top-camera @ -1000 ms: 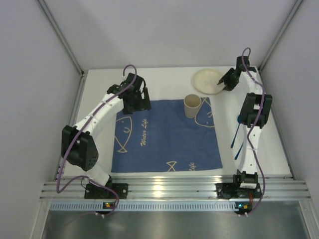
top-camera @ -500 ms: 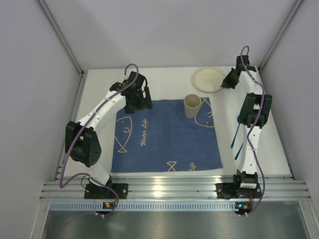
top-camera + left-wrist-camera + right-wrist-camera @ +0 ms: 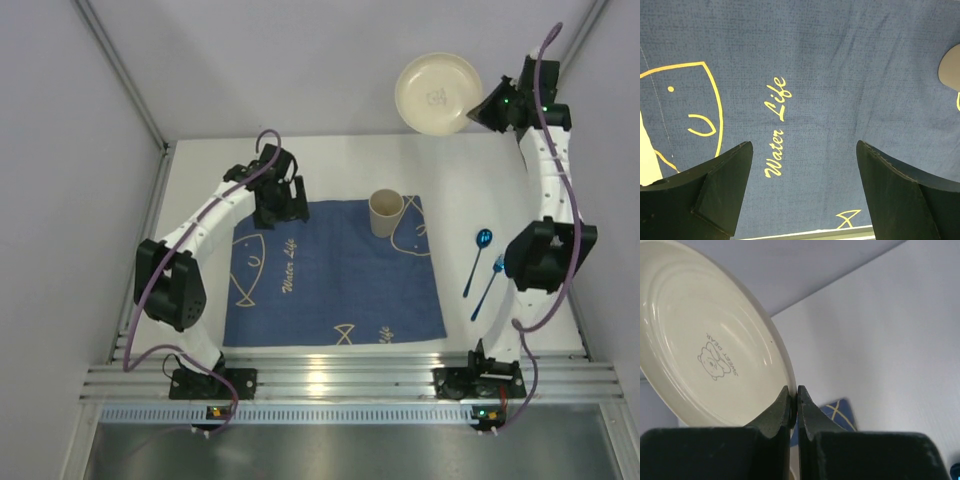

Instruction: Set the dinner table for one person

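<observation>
My right gripper [image 3: 490,108] is shut on the rim of a cream plate [image 3: 438,94] and holds it high above the far right of the white dinner table [image 3: 330,165]. In the right wrist view the plate [image 3: 710,350] stands tilted on edge, its rim pinched in my right gripper [image 3: 795,395]. A cream cup [image 3: 386,212] stands on the far right part of a dark blue cloth [image 3: 330,275]. My left gripper [image 3: 277,205] hovers open over the cloth's far left corner; the left wrist view shows only cloth [image 3: 830,90] between its fingers [image 3: 725,185].
A blue spoon and a blue fork lie on the table right of the cloth, beside my right arm's elbow [image 3: 545,255]. The ribbed aluminium rail [image 3: 340,380] runs along the near edge. Grey walls [image 3: 70,200] close in the table on three sides.
My right gripper has lifted the plate off the table's far right and raised it high, tipping it on edge. The left arm shifted slightly.
</observation>
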Available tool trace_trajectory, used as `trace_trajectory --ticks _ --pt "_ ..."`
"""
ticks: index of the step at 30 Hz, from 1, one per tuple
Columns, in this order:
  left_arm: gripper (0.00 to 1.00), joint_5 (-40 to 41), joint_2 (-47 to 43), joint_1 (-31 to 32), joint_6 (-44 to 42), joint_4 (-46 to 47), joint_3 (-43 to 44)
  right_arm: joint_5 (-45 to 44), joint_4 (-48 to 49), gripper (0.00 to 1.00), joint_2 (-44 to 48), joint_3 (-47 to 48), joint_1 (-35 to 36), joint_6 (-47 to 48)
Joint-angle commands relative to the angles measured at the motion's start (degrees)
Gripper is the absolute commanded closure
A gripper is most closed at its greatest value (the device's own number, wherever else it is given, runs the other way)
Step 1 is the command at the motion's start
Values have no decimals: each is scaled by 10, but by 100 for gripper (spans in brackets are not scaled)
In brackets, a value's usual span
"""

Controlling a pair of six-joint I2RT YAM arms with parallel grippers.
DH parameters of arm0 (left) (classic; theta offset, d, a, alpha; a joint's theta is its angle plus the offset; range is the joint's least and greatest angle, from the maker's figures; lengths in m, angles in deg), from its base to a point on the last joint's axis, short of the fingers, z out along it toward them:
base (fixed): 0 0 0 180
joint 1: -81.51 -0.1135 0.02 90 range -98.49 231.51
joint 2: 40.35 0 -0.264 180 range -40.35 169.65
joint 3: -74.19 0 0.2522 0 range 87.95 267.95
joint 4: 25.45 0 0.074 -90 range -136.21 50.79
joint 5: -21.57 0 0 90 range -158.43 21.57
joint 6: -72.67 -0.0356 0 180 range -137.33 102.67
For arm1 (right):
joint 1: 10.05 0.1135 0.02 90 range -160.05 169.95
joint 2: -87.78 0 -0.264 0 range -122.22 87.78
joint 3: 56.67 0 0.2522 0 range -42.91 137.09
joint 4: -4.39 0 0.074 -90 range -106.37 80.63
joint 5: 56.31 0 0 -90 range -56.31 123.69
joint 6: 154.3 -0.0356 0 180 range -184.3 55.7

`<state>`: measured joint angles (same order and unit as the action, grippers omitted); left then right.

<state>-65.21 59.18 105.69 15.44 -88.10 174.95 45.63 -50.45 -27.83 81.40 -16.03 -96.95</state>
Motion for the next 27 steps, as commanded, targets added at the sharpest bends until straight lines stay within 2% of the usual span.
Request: trace_trajectory --ticks 1,4,6,8,12,16,20,27 --pt "9 18 -35 -12 -5 8 1 82 36 100 96 -61 34 -3" --pt "9 50 -79 -32 11 3 -3 119 38 100 148 -127 86 12" --pt "8 111 -127 -43 19 3 -6 140 22 100 172 -161 123 28" --pt "8 167 -160 -48 18 15 -13 146 -6 100 184 -190 161 44" --pt "7 212 -241 -61 3 30 -36 147 -44 100 204 -236 235 92" --pt "7 225 -264 -66 -5 21 -52 134 -80 100 197 -323 303 137" --pt "7 217 -279 -68 -3 16 -60 117 -46 100 202 -406 360 144" --pt "7 203 -294 -67 -6 0 -63 38 -30 100 146 -410 428 159"
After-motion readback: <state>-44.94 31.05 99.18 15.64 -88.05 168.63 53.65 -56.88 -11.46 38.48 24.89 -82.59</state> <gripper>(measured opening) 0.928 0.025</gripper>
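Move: The right hand, high beyond the far right of the mat with the plate's rim still pinched, has the mat's middle about 28 cm back, 34 cm to its left and 28 cm below. The cup stands some 17 cm back, 20 cm left and 23 cm down from it. The spoon lies about 29 cm back, 3 cm right and 28 cm below. From the left hand the mat's middle is roughly 9 cm back, 8 cm right and 13 cm down. Sweeping back and left, each by nearly 30 cm, the right hand carries the plate over the cup towards the mat's middle. It first rises about 5 cm, then sinks well below its start, swinging counter-clockwise and tipping its fingers down while keeping its pinch. The open left hand clears the mat, up and left and slightly back, its fingers tilting up. ##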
